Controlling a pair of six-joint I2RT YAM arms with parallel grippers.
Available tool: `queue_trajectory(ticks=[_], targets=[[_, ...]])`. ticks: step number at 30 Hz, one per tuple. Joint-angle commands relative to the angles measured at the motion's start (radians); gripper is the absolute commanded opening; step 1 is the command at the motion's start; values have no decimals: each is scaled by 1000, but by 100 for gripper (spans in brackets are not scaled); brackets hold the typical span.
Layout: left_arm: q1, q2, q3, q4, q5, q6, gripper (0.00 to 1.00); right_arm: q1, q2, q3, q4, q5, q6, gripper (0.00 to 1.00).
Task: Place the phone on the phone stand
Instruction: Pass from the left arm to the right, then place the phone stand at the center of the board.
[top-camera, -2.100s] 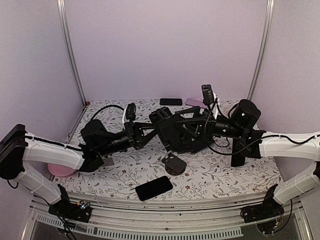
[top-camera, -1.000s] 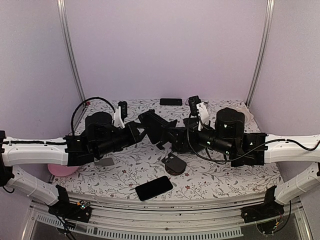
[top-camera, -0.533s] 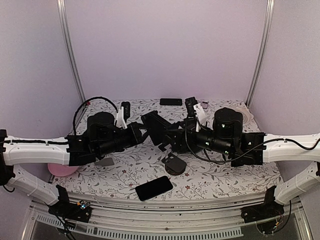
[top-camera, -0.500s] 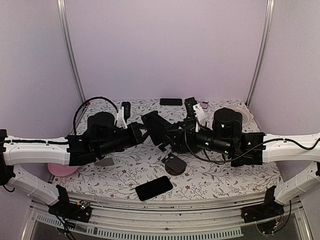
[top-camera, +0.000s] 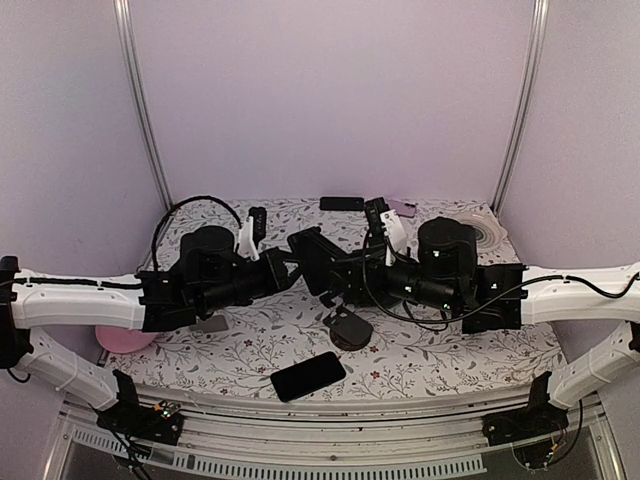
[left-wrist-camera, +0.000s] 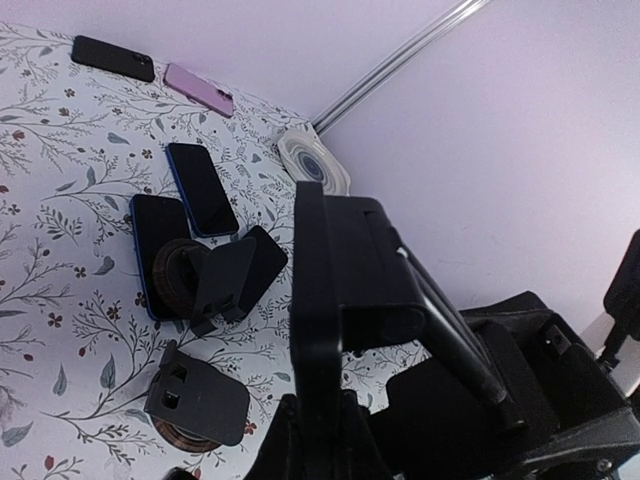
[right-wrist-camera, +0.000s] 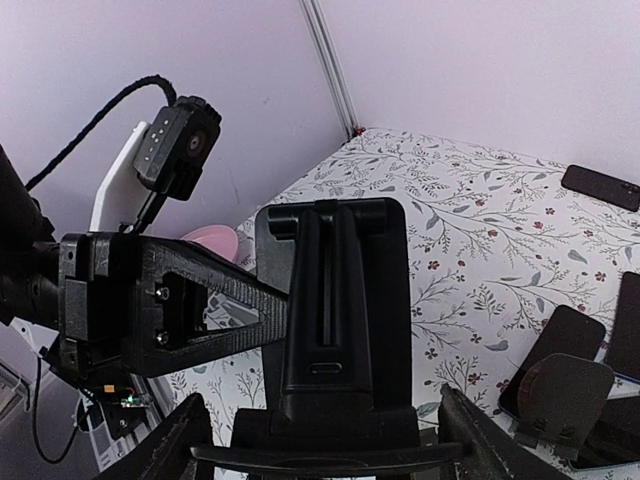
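A black phone stand (top-camera: 318, 258) hangs in the air over the middle of the table, held between both arms. My left gripper (top-camera: 290, 268) is shut on the edge of its back plate, seen edge-on in the left wrist view (left-wrist-camera: 318, 300). My right gripper (top-camera: 347, 281) is shut on the stand's base, which spans the gap between its fingers (right-wrist-camera: 190, 440) in the right wrist view (right-wrist-camera: 340, 300). A black phone (top-camera: 308, 375) lies flat near the table's front edge, apart from both grippers.
A second black stand (top-camera: 347, 327) sits on the table under the arms, another (left-wrist-camera: 222, 285) on a phone beside a blue phone (left-wrist-camera: 202, 188). A black phone (top-camera: 342, 203) and a pink phone (top-camera: 400, 207) lie at the back. White round pad (top-camera: 487, 228) back right, pink bowl (top-camera: 125, 338) left.
Both arms have come down, carrying the stand a little to the left and down. The phone at the front has not moved.
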Motion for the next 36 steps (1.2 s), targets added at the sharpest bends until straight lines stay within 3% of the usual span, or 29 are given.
queue_trajectory(ticks=[1, 7, 12, 17, 27, 36], targets=[[-15, 8, 22, 81, 41, 9, 0, -3, -12, 27, -32, 27, 15, 57], [-15, 28, 32, 82, 57, 7, 0, -2, -29, 31, -57, 34, 20, 36], [-15, 44, 33, 86, 61, -3, 22, -2, -33, 33, -97, 70, 44, 30], [-16, 50, 24, 86, 61, -11, 35, -2, -31, 53, -171, 163, 81, 24], [-14, -8, -60, 69, 9, -28, 62, -30, -39, 76, -323, 287, 149, 22], [-7, -97, -110, 25, -48, -20, 68, -63, -99, -19, -460, 354, 264, 22]])
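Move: Between the two hands hangs the black phone stand, already gripped by both: its middle is about 5 cm right and 1 ahead of the left hand, and about 5 cm left and 3 ahead of the right hand, roughly level with both. Of the things on the table, over 20 cm below, the folded stand is nearly beneath the right hand, 2 cm back and 1 right, and the upright stand about 7 cm ahead and 8 right. Opening to about two-thirds, the left fingers let go of the stand's plate after both hands sink about 1 cm, and that hand then draws some 3 cm back to its left. The right hand keeps its grip on the base end and carries the stand away, about 8 cm right, 5 down and 3 forward, towards the upright stand, turning some 20 degrees clockwise and dipping. ##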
